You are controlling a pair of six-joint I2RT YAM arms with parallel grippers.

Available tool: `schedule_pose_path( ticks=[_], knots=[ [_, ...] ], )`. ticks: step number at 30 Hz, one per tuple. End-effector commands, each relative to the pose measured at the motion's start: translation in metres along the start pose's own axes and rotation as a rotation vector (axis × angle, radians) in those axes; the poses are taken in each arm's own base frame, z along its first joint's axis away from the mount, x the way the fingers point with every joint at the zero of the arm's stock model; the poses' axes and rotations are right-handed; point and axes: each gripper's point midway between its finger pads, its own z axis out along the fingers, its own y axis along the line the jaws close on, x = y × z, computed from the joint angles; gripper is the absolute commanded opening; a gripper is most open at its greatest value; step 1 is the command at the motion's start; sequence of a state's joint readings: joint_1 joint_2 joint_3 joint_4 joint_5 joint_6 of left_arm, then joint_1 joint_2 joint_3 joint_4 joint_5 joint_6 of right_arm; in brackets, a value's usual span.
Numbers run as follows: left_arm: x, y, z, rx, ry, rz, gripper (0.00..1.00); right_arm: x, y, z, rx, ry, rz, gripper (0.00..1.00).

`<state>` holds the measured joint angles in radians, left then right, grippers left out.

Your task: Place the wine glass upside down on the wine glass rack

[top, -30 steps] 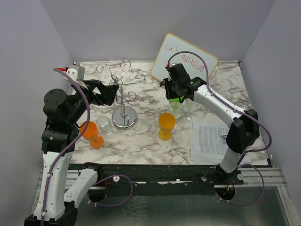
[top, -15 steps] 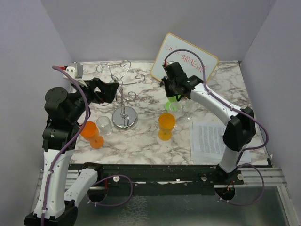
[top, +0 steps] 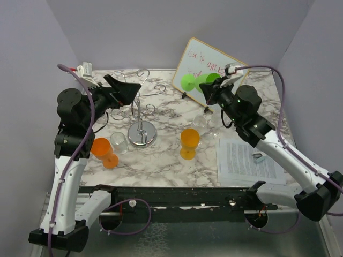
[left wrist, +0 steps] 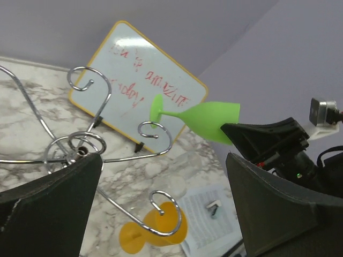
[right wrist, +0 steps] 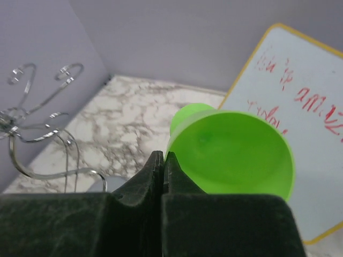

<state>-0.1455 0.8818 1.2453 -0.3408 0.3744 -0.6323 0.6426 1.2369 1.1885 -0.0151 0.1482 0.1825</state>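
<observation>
A green wine glass [top: 194,82] hangs in the air in front of the whiteboard, tipped on its side with its foot pointing left. My right gripper [top: 210,91] is shut on the rim of its bowl [right wrist: 236,155]; the fingers [right wrist: 155,176] meet at the bowl's open end. The glass also shows in the left wrist view [left wrist: 206,119]. The wine glass rack [top: 140,115], thin silver wire with curled arms and a round chrome base, stands left of centre. My left gripper [top: 127,92] hovers open at the rack's top, with the wire hooks [left wrist: 86,147] just ahead of it and nothing between its fingers.
An orange glass [top: 189,142] stands upright mid-table and another orange one [top: 103,151] sits left of the rack. Two clear glasses [top: 119,142] [top: 201,122] are nearby. A whiteboard [top: 214,67] leans at the back. A printed sheet [top: 244,160] with a small clip lies right.
My right gripper closed on the green glass, lifted it off the table and swung it up onto its side. The left gripper turned a little near the rack's top, still open.
</observation>
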Motion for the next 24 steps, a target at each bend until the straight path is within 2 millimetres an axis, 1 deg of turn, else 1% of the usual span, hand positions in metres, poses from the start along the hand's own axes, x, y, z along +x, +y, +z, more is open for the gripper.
schedule_pose_path(
  ticks=[1,2,4,6,8,9,10,11,13,18,21,24],
  knots=[
    [-0.021,-0.04,0.009,0.166,-0.032,-0.212,0.99,-0.069,0.018,-0.029,-0.109,-0.339,0.077,0.0],
    [-0.025,-0.044,0.013,0.181,-0.039,-0.25,0.99,-0.075,0.019,-0.038,-0.118,-0.379,0.097,0.01],
    [-0.033,-0.047,0.019,0.197,-0.053,-0.319,0.99,-0.096,0.02,-0.057,-0.143,-0.466,0.14,0.01],
    [-0.04,-0.052,0.026,0.211,-0.07,-0.369,0.99,-0.11,0.022,-0.072,-0.167,-0.529,0.194,0.01],
    [-0.043,-0.071,0.032,0.283,-0.076,-0.348,0.99,-0.125,0.026,-0.086,-0.205,-0.592,0.255,0.01],
    [-0.041,-0.086,0.036,0.33,-0.063,-0.331,0.99,-0.13,0.027,-0.092,-0.227,-0.619,0.295,0.01],
    [-0.037,-0.096,0.042,0.356,-0.04,-0.327,0.98,-0.135,0.029,-0.098,-0.25,-0.645,0.336,0.01],
    [-0.031,-0.102,0.052,0.369,-0.012,-0.33,0.97,-0.138,0.031,-0.103,-0.274,-0.669,0.373,0.01],
    [-0.019,-0.117,0.063,0.396,0.03,-0.342,0.97,-0.147,0.033,-0.111,-0.31,-0.719,0.431,0.01],
    [-0.004,-0.149,0.082,0.476,0.011,-0.426,0.99,-0.157,0.036,-0.117,-0.369,-0.767,0.539,0.01],
    [0.004,-0.164,0.097,0.489,0.027,-0.471,0.99,-0.158,0.039,-0.12,-0.408,-0.779,0.59,0.01],
    [0.008,-0.182,0.104,0.513,0.015,-0.517,0.99,-0.158,0.038,-0.122,-0.421,-0.79,0.631,0.0]
  ],
)
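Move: The green wine glass, pinched by its rim in the right gripper, lies with its middle about 16 cm ahead, 22 cm right and 6 cm below the open left gripper. The rack stands some 13 cm ahead of the left hand, 1 cm right, its middle about 25 cm below. The left gripper, where the right hand is bringing the glass, is roughly 8 cm back, 23 cm left and 6 cm above the right hand; the glass's middle is 8 cm ahead of that hand and 1 cm left, level with it. Keep the right gripper shut on the wine glass's rim and raise it about 15 cm while drawing it back 9 cm and slightly right, rolling and tipping up nearly 50 degrees so the foot swings up. Meanwhile bring the open left gripper some 17 cm right and 6 cm up towards the glass, turning clockwise and rolling its left side down. ##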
